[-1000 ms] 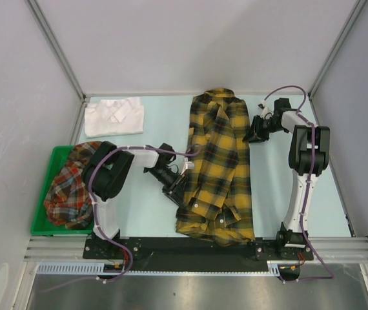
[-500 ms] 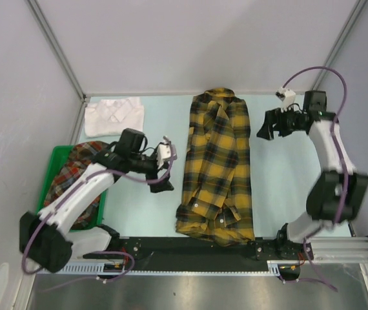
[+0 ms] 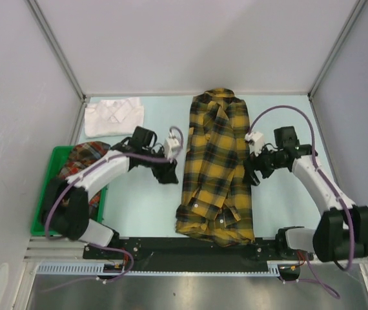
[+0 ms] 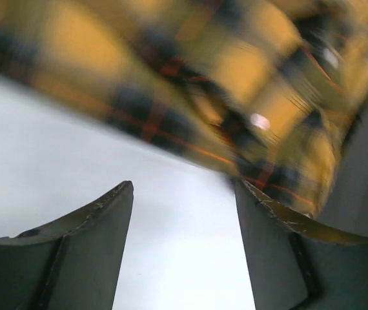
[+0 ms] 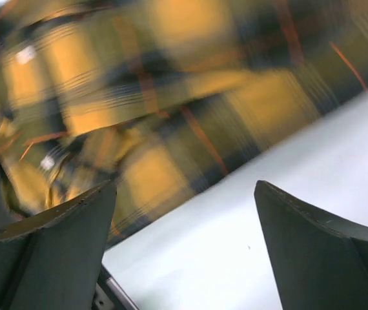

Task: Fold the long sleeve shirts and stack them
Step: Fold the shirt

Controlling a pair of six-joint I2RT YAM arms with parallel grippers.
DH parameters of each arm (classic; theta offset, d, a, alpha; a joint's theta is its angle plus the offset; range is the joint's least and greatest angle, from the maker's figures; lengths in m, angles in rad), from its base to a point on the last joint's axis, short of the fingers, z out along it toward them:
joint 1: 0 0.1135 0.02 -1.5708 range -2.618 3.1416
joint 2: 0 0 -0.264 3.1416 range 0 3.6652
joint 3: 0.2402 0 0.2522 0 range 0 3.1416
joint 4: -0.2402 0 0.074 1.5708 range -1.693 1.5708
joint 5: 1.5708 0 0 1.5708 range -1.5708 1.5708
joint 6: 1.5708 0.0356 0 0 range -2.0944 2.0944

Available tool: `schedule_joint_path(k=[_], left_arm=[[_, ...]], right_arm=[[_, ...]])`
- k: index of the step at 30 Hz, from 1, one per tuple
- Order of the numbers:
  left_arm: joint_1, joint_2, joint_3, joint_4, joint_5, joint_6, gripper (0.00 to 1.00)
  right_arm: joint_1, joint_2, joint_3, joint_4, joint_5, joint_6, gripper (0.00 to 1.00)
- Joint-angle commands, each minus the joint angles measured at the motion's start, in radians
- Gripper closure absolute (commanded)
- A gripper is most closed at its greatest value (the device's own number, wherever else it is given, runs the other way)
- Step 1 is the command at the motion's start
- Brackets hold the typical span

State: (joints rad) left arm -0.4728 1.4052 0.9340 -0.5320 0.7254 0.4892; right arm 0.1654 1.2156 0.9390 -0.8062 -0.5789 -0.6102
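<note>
The yellow-and-black plaid long sleeve shirt (image 3: 216, 168) lies lengthwise in the middle of the table, sleeves folded in, collar at the far end. My left gripper (image 3: 169, 174) stands open just off its left edge. My right gripper (image 3: 252, 173) stands open at its right edge. In the left wrist view the left gripper (image 4: 184, 187) has bare table between its fingers and the plaid cloth (image 4: 203, 71) lies just beyond. The right gripper (image 5: 185, 190) is likewise empty, with the plaid cloth (image 5: 139, 97) ahead. A white shirt (image 3: 113, 116) lies folded at the back left. A red plaid shirt (image 3: 74, 165) is bunched in the bin.
A green plastic bin (image 3: 42, 219) sits at the left edge of the table beside the left arm. Grey walls with metal posts close in the table on three sides. The black base rail (image 3: 190, 248) runs along the near edge.
Both grippers left the yellow shirt's edges, swung outward, then came back beside its middle. The right one came down from near the collar. The shirt has not moved.
</note>
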Motion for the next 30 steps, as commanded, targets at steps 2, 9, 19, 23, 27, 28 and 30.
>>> schedule_joint_path(k=[2,9,19,23,27,28,30], left_arm=[[0.128,0.263,0.166,0.318,0.081,-0.550,0.40],[0.131,0.549,0.291,0.520,0.089,-0.883,0.52],[0.137,0.652,0.292,0.529,0.085,-0.899,0.74],[0.172,0.652,0.266,0.529,0.091,-0.926,0.89],[0.210,0.626,0.233,0.540,0.077,-0.902,1.00],[0.220,0.624,0.218,0.540,0.077,-0.899,1.00],[0.241,0.614,0.206,0.508,0.072,-0.884,1.00]], right_arm=[[-0.193,0.167,0.061,0.133,-0.082,0.274,0.17],[-0.306,0.419,0.055,0.145,-0.213,0.528,0.45],[-0.276,0.644,0.049,0.311,-0.208,0.708,0.48],[-0.241,0.682,0.038,0.331,-0.210,0.737,0.55],[-0.213,0.711,0.040,0.366,-0.213,0.768,0.69],[-0.208,0.726,0.038,0.375,-0.220,0.792,0.71],[-0.184,0.739,0.043,0.407,-0.231,0.813,0.79]])
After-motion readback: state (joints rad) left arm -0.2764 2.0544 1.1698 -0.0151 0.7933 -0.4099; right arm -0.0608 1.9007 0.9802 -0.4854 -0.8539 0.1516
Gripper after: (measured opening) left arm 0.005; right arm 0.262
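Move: The long sleeve shirt's left edge lies about 15 cm ahead of the left hand, 3 cm to its right and 9 below. Its right edge, where the right hand will close, is some 6 cm ahead of that hand, 1 cm left and 12 below. The shirt's buttoned near end is roughly 12 cm back and 10 left of the right hand; the folded white shirt is about 33 cm ahead and 25 left of the left hand. The left hand sweeps 15 cm forward and down, the right sinks about 11; both close on the shirt's edges. ##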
